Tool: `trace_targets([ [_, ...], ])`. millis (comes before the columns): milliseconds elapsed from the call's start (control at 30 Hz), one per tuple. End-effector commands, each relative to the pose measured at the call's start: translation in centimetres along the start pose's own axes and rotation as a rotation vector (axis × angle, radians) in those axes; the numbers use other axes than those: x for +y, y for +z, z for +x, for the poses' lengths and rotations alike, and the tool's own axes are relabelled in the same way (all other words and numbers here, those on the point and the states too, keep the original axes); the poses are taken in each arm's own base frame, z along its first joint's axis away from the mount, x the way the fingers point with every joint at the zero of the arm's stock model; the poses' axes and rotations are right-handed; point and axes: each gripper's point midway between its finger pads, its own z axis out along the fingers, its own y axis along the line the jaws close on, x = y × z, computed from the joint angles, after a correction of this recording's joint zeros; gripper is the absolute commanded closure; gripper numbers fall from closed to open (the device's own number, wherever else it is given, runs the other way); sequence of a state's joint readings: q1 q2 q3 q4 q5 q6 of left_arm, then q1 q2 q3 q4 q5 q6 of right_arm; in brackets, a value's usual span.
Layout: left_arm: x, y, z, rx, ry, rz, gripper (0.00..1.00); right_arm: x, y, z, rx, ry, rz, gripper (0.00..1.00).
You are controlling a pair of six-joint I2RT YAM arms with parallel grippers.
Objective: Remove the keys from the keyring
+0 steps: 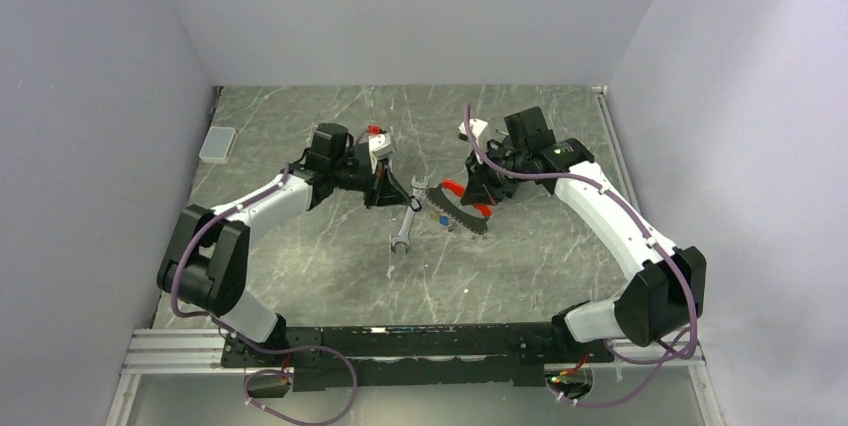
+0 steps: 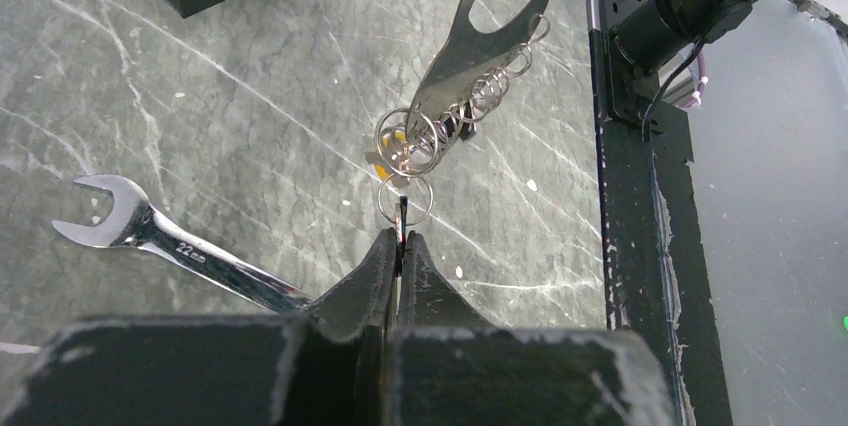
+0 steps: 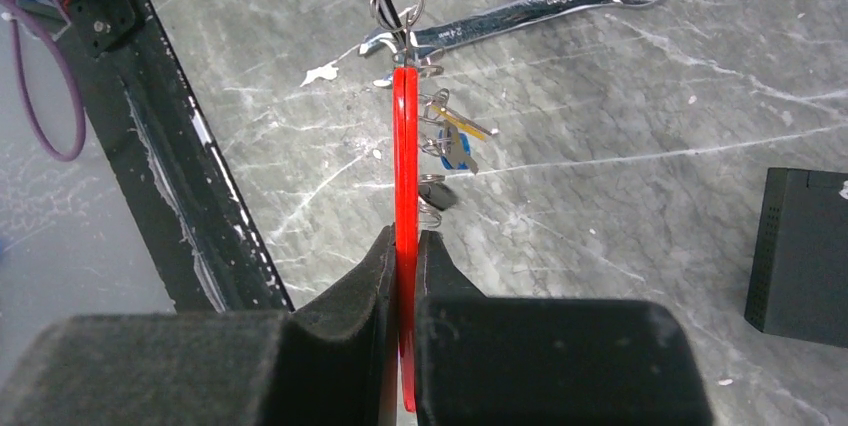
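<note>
The keyring [image 2: 468,46] hangs between my two grippers: a grey curved strap with red parts and a chain of thin metal rings. My right gripper [image 3: 405,238] is shut on the keyring's red part [image 3: 405,146]. Brass and blue-headed keys [image 3: 455,141] dangle beside it. My left gripper [image 2: 400,238] is shut on a thin flat key [image 2: 402,214] seen edge-on, with a small ring [image 2: 405,201] through it at the chain's end. From above, the left gripper [image 1: 388,196] and right gripper [image 1: 478,201] face each other over the keyring [image 1: 462,218].
A long silver wrench [image 1: 408,221] lies on the marble table just under the left gripper, and it shows as well in the left wrist view, wrench [image 2: 170,246]. A black box [image 3: 800,256] sits farther off. A white block [image 1: 217,144] rests by the left wall. The black base rail [image 2: 640,196] runs along the near edge.
</note>
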State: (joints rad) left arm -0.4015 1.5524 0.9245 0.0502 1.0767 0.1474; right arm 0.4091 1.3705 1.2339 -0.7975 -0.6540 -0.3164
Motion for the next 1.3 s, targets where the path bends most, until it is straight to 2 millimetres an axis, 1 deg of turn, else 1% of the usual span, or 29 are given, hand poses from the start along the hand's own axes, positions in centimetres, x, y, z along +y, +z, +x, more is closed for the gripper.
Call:
trace_targets([
  [0,-0.2,-1.2,-1.7,0.018,-0.008,-0.020,1.00,-0.7,-0.9,-0.8,-0.055,-0.068,0.053,1.00],
  [67,0.1,-1.4,-1.8,0.025,-0.012,-0.037,1.00,-0.7,-0.8,-0.4,-0.057,-0.070,0.054,1.00],
  [167,0.3,-1.5,-1.7,0.035,0.000,-0.049,1.00,-0.4,-0.8,-0.4,-0.065,-0.079,0.045,1.00],
  [233,0.2,-1.4,-1.4,0.032,0.006,-0.040,1.00,-0.2,-0.9,-0.7,-0.075,-0.083,0.039,1.00],
  [333,0.1,-0.9,-0.9,0.018,0.017,-0.020,1.00,0.1,-1.4,-1.7,-0.108,-0.097,0.033,1.00],
  [367,0.1,-0.7,-0.6,0.016,0.016,-0.016,0.96,0.3,-1.5,-2.0,-0.119,-0.102,0.027,1.00],
  [467,-0.2,-0.2,-0.1,0.016,0.019,-0.001,0.69,0.7,-1.8,-2.7,-0.128,-0.106,0.009,1.00],
  [500,-0.3,-0.1,-0.1,0.016,0.021,0.003,0.62,0.9,-1.8,-2.9,-0.129,-0.107,0.001,1.00],
  [700,-0.4,0.2,-0.7,-0.025,0.028,0.011,0.34,1.1,-2.1,-3.4,-0.135,-0.105,-0.004,1.00],
  [800,-0.3,0.5,-1.0,-0.050,0.048,0.013,0.25,1.1,-2.3,-3.5,-0.139,-0.104,-0.002,1.00],
  [833,-0.3,0.6,-1.0,-0.055,0.055,0.011,0.24,1.2,-2.3,-3.6,-0.139,-0.105,-0.006,1.00],
  [1000,0.1,1.0,-1.5,-0.100,0.128,0.010,0.22,1.9,-2.5,-3.8,-0.140,-0.120,-0.040,1.00],
  [1133,0.0,1.2,-1.8,-0.134,0.194,0.033,0.15,2.4,-2.5,-3.6,-0.134,-0.126,-0.067,1.00],
  [1267,-0.3,1.7,-1.9,-0.140,0.244,0.054,0.15,2.6,-2.5,-3.6,-0.134,-0.126,-0.078,1.00],
])
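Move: The keyring's end ring, whose dark key the left fingers already pinch, sits about 3 cm to the left hand's right and 1 cm above it. The notched plate's middle is some 9 cm right, 4 cm back and 2 cm up, the wrench's about 10 cm ahead, level sideways, 16 cm below. From the right hand, which holds the red handle, the end ring is roughly 9 cm left, 3 cm ahead and 4 cm below. The pinched key is let go: the left hand lifts barely 1 cm, sinks about 1.5 cm as its fingers go from shut to wide open, then backs about 1.5 cm left, away from the end ring, rolling slightly. The right hand keeps its grip on the handle, dipping 1 cm, then raising the keyring about 3 cm. ##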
